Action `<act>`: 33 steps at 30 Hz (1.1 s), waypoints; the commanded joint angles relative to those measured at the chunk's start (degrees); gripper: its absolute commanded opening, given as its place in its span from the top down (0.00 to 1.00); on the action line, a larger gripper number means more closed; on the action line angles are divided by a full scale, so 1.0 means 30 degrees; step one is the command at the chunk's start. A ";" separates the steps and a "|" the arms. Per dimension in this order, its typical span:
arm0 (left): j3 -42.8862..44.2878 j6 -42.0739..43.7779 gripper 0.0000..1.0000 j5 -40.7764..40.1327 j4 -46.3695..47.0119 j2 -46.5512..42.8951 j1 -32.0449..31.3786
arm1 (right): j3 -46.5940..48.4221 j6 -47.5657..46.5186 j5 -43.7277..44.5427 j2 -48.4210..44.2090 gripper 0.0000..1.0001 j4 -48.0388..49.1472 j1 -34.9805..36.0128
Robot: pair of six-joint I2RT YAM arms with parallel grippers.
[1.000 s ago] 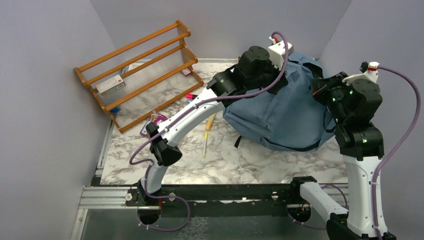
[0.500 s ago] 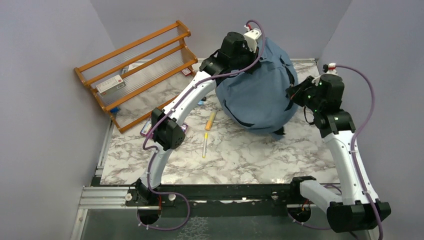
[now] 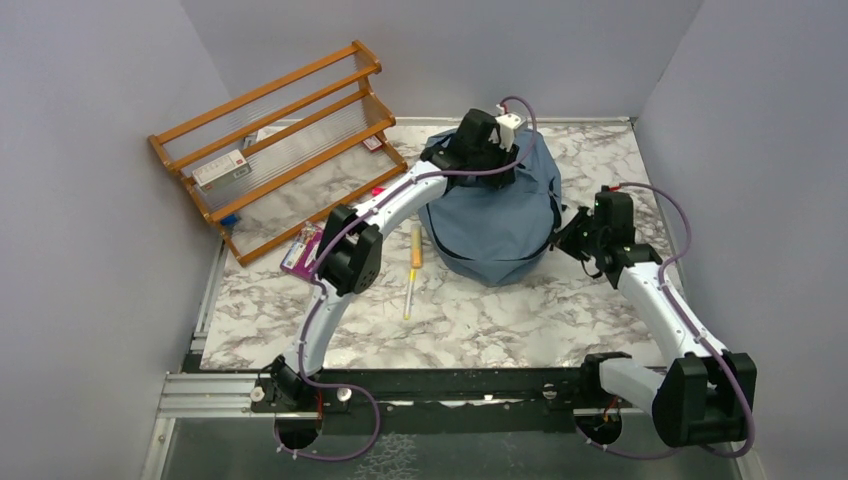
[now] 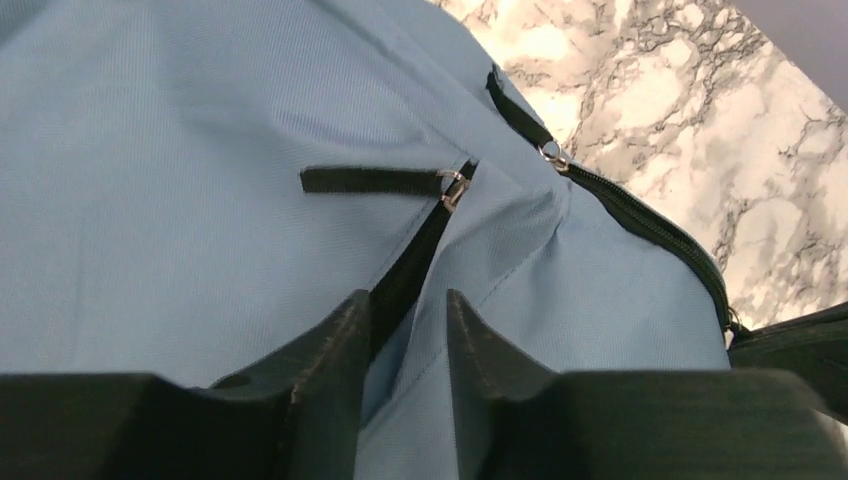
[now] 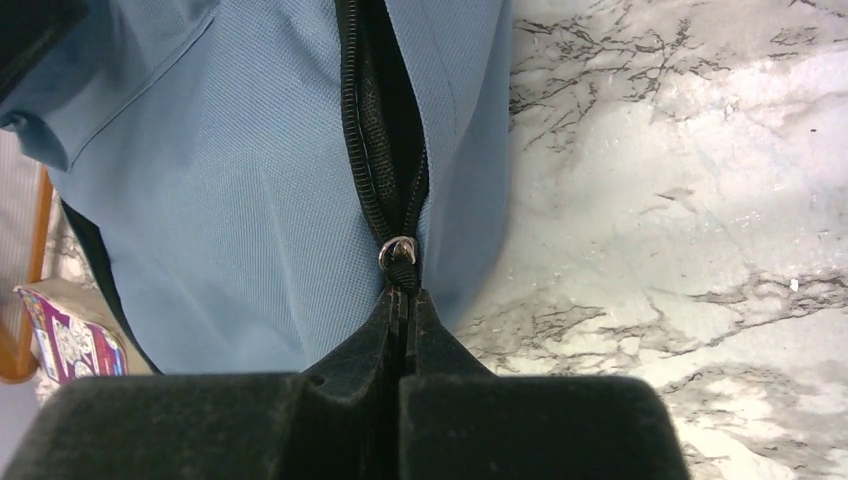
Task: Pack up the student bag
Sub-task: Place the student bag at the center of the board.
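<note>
The student bag (image 3: 495, 215), a dusty-blue fabric backpack, sits on the marble table at centre back. My left gripper (image 3: 487, 150) moves just above its top. In the left wrist view its jaws (image 4: 405, 297) stand slightly apart over a fold of blue fabric and a dark zip line (image 4: 420, 250). My right gripper (image 3: 566, 232) is at the bag's right side. In the right wrist view it (image 5: 403, 295) is shut on the black zipper pull (image 5: 400, 255) at the end of a partly open zip (image 5: 375, 120).
A wooden rack (image 3: 280, 140) leans at the back left with a small box (image 3: 220, 168) on it. An orange marker (image 3: 416, 245), a yellow pen (image 3: 409, 293) and a purple packet (image 3: 303, 247) lie left of the bag. Walls close in on three sides.
Both arms have come down and the bag, held up a second ago, now sits on the table further left. The left jaws have parted a little.
</note>
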 commanded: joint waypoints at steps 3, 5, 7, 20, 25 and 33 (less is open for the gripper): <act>-0.3580 -0.0773 0.43 -0.0348 0.2916 -0.2910 0.0073 | -0.0702 0.0079 -0.0484 0.0240 0.99 0.1173 -0.0002; -0.5132 -0.1353 0.38 -0.0511 0.3760 -0.3995 0.0061 | -0.0770 0.0101 -0.0573 0.0253 0.99 0.1198 0.0010; -0.6612 -0.1838 0.36 -0.0565 0.4405 -0.5064 0.0000 | -0.0784 0.0237 -0.0816 0.0232 0.99 0.1259 -0.0004; -1.7278 -0.1212 0.35 -0.2845 0.8592 -1.1107 -0.3093 | 0.1073 0.1807 -0.2958 -0.0956 0.99 0.0477 -0.0004; -1.8834 -0.0570 0.35 -0.4685 0.8706 -1.1382 -0.4480 | 0.1344 0.1797 -0.3193 -0.0977 0.99 0.0146 -0.0004; -1.9653 0.1275 0.33 -0.7279 0.8763 -1.1618 -0.5120 | 0.0905 0.1661 -0.3707 -0.0977 1.00 0.0153 -0.0004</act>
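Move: The student bag's near right edge, with its black zip, lies about 17 cm back from the left hand, 1 cm to its right and some 9 cm below. The zip pull in the right fingers is about 14 cm back, 8 cm right and 5 cm down; the yellow tube is 12 cm back, 19 cm left and 16 cm down. From the right hand, that edge is about 3 cm back, 7 cm left and 4 cm lower. Back towards its own base by some 18 cm, the left hand comes free of the bag's top with fingers opening, travels over the bag towards its near right edge, drifts about 4 cm left and sinks to end about 5 cm lower. The right hand keeps its pinch on the zip pull, lifting it about 4 cm, shifting 3 cm left and rolling its left side up about 10 degrees. ##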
